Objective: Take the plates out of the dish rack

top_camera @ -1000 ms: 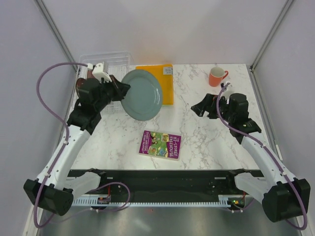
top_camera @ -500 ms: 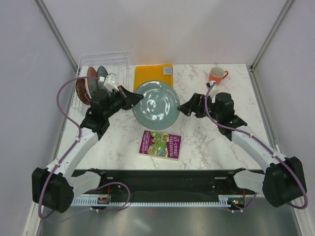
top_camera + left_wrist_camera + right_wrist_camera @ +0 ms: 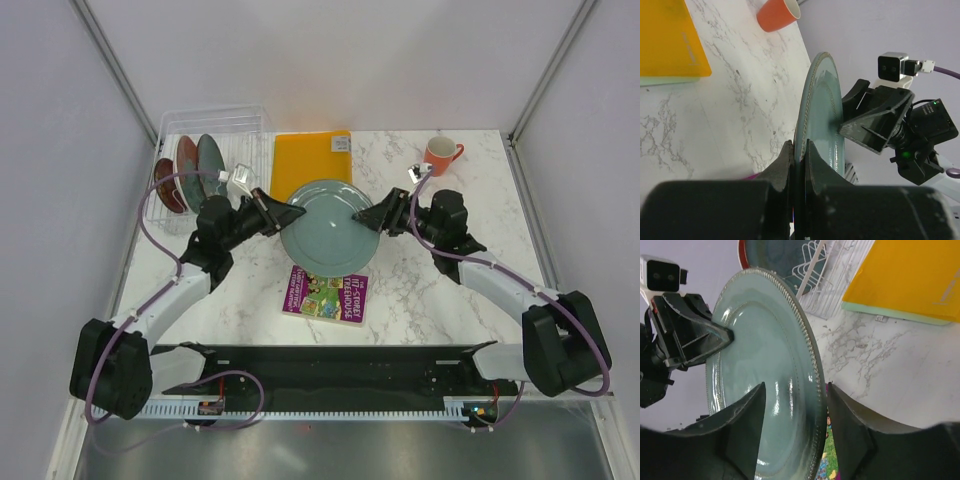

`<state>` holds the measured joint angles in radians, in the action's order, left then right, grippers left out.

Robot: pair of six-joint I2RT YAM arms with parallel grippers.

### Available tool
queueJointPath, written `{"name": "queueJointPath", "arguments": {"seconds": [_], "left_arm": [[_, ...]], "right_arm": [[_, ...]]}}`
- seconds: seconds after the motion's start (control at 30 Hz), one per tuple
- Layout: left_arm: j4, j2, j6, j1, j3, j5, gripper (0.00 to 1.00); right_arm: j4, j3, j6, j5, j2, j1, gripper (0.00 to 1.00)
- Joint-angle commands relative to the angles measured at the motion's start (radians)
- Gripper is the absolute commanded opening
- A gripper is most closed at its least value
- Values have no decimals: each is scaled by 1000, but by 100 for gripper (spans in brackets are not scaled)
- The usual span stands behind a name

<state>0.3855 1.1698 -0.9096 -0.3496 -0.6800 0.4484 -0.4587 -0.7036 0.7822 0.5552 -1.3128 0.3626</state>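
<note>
A grey-green plate (image 3: pixel 325 225) hangs tilted over the middle of the table. My left gripper (image 3: pixel 284 212) is shut on its left rim; in the left wrist view the plate (image 3: pixel 822 115) stands edge-on between the closed fingers of that gripper (image 3: pixel 799 150). My right gripper (image 3: pixel 366 217) straddles the opposite rim. Seen from the right wrist, that gripper (image 3: pixel 795 395) has one finger on each side of the plate (image 3: pixel 765 365), with gaps showing, so it is open. Three more plates stand in the dish rack (image 3: pixel 215 115): dark red (image 3: pixel 165 185), red with teal (image 3: pixel 185 158) and dark teal (image 3: pixel 210 157).
An orange folder (image 3: pixel 312 158) lies behind the held plate, next to the rack. A picture book (image 3: pixel 325 293) lies on the marble just under the plate's near edge. An orange mug (image 3: pixel 440 155) stands at the back right.
My left arm has carried the plate from beside the rack to the table's middle. My right arm has swung left to meet it, and its jaws have narrowed round the rim.
</note>
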Motion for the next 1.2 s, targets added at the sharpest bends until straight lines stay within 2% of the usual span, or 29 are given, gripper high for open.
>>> {"name": "queueJointPath", "arguments": {"seconds": [0.0,0.03,0.27,0.33,0.37,0.4,0.47,0.5,0.57,0.7,0.83,1.0,1.03,1.17], "left_arm": [[239,-12,-118,-9,-24,36,2],[237,-10,-115,-11,-24,33,2],[187,24,-58,-9,-52,32,2],[126,48,-14,-9,-87,36,17],[93,57,7,-9,-101,33,29],[23,63,61,-9,-114,24,49],[-71,73,157,-8,-154,-34,68],[-168,70,190,-9,-167,-68,70],[-236,50,266,-6,-179,-179,81],[-358,-13,359,-8,-164,-336,83],[-405,-97,426,-6,-138,-469,84],[-448,-217,511,-8,-109,-614,91],[-456,-232,523,-8,-107,-661,93],[-490,-288,589,-8,-101,-740,99]], "right_arm": [[-112,10,34,63,-8,6,11],[-106,9,34,63,-5,4,0],[-23,0,-18,45,69,4,0],[55,-17,-40,3,116,4,0],[90,-28,-75,-44,130,1,0],[176,-54,-95,-75,164,2,0],[276,-86,-152,-153,211,-11,0],[305,-97,-164,-172,224,-23,0],[353,-115,-182,-187,244,-85,0],[416,-143,-234,-178,222,-207,0],[433,-163,-284,-170,132,-307,0],[411,-180,-302,-166,35,-360,0],[401,-177,-299,-153,15,-410,0],[348,-146,-287,-114,-40,-482,0]]}}
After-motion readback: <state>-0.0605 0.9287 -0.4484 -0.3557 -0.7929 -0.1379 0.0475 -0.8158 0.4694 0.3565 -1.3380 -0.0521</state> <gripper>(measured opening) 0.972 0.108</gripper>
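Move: The plate, its left rim in the left fingers, has its middle some 8 cm to the right hand's left and 4 cm nearer the base, almost level; its right rim sits between the open right fingers. From the left hand that middle is about 9 cm right and 4 cm back. From the right hand, the book lies roughly 11 cm back, 9 cm left, and the orange folder 23 cm ahead, 14 cm left, both some 20 cm lower. Right hand pinches the plate's rim; left releases, withdrawing leftward; right carries the plate about 20 cm right, sinking. ##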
